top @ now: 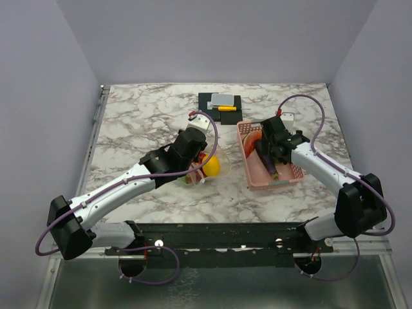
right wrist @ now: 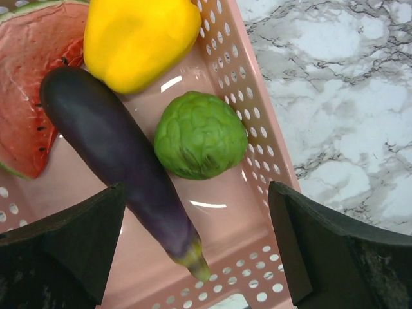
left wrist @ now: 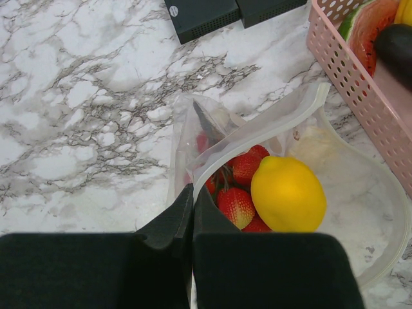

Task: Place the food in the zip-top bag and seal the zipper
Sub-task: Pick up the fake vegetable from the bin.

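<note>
The zip-top bag (left wrist: 360,212) lies open on the marble table, its white zipper rim (left wrist: 270,122) arching upward. Inside it sit a yellow lemon (left wrist: 288,193) and red strawberries (left wrist: 235,206). My left gripper (left wrist: 192,193) is shut on the bag's rim at its near end. In the top view the lemon (top: 212,166) shows beside the left gripper (top: 199,162). My right gripper (right wrist: 196,193) hangs open over the pink basket (right wrist: 257,129). Below it lie a purple eggplant (right wrist: 109,148), a green leafy vegetable (right wrist: 201,134), a yellow pepper (right wrist: 138,38) and a watermelon slice (right wrist: 26,84); nothing is between its fingers.
A black base (top: 220,103) with a yellow-and-grey item stands at the back centre of the table. The pink basket (top: 286,175) sits right of the bag, close to it. Grey walls enclose the table on three sides.
</note>
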`<action>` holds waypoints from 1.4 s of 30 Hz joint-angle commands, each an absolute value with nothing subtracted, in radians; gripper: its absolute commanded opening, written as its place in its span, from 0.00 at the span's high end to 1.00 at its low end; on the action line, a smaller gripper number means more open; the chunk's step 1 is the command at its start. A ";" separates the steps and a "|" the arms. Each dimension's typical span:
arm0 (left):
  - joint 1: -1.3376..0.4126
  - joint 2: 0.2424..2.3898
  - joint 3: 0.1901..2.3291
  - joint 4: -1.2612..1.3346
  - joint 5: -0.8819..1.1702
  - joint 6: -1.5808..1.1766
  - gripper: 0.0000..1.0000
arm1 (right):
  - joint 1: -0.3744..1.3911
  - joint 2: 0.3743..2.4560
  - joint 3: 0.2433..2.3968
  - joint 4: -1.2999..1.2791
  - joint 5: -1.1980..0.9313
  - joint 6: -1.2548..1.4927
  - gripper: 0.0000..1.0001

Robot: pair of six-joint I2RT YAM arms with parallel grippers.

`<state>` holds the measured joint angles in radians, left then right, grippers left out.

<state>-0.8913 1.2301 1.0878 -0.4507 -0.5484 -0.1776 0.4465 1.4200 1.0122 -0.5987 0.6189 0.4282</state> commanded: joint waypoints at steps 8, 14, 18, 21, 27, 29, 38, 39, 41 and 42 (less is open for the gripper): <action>-0.887 1.214 1.079 -0.436 -0.550 -0.172 1.00 | 0.386 1.545 1.039 -0.526 0.594 0.404 0.03; -0.888 1.216 1.078 -0.436 -0.552 -0.171 1.00 | 0.378 1.581 1.053 -0.510 0.609 0.403 0.03; -0.887 1.216 1.080 -0.436 -0.551 -0.171 1.00 | 0.365 1.605 1.063 -0.502 0.612 0.400 0.03; -0.887 1.215 1.078 -0.436 -0.552 -0.170 1.00 | 0.357 1.626 1.067 -0.494 0.605 0.397 0.05; -0.888 1.213 1.078 -0.436 -0.554 -0.169 1.00 | 0.345 1.643 1.058 -0.479 0.600 0.402 0.10; -0.887 1.213 1.078 -0.436 -0.554 -0.169 1.00 | 0.343 1.646 1.053 -0.476 0.599 0.402 0.12; -0.887 1.213 1.078 -0.436 -0.550 -0.170 1.00 | 0.338 1.636 1.033 -0.465 0.574 0.397 0.34; -0.887 1.213 1.078 -0.436 -0.550 -0.170 1.00 | 0.338 1.634 1.032 -0.466 0.572 0.395 0.38; -0.888 1.213 1.078 -0.436 -0.549 -0.169 1.00 | 0.338 1.627 1.031 -0.467 0.570 0.393 0.47; -0.888 1.212 1.078 -0.436 -0.551 -0.169 1.00 | 0.338 1.623 1.031 -0.469 0.568 0.392 0.50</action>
<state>-0.8913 1.2301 1.0878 -0.4507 -0.5484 -0.1745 0.3447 1.6318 1.0451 -0.4854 0.5877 0.3920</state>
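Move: The green vegetable lies in the bin about 4 cm ahead of my open right hand, 2 cm to its right and 7 cm below. At much that depth, the eggplant's middle is some 4 cm to the hand's left and 1 cm ahead, the yellow pepper about 12 cm ahead and 3 cm left. The bin's right wall stands roughly 5 cm to the right of the vegetable, level with it. From my left hand, holding the bag, the vegetable is about 34 cm right, 7 cm ahead and 17 cm lower. I sink my right hand about 5 cm into the bin with the fingers wide, easing some 3 cm forward and a little right, so that one finger goes between the eggplant and the green vegetable and the other between the vegetable and the right wall. Once down, I stay there and close the fingers by well over a third until they meet its sides. ##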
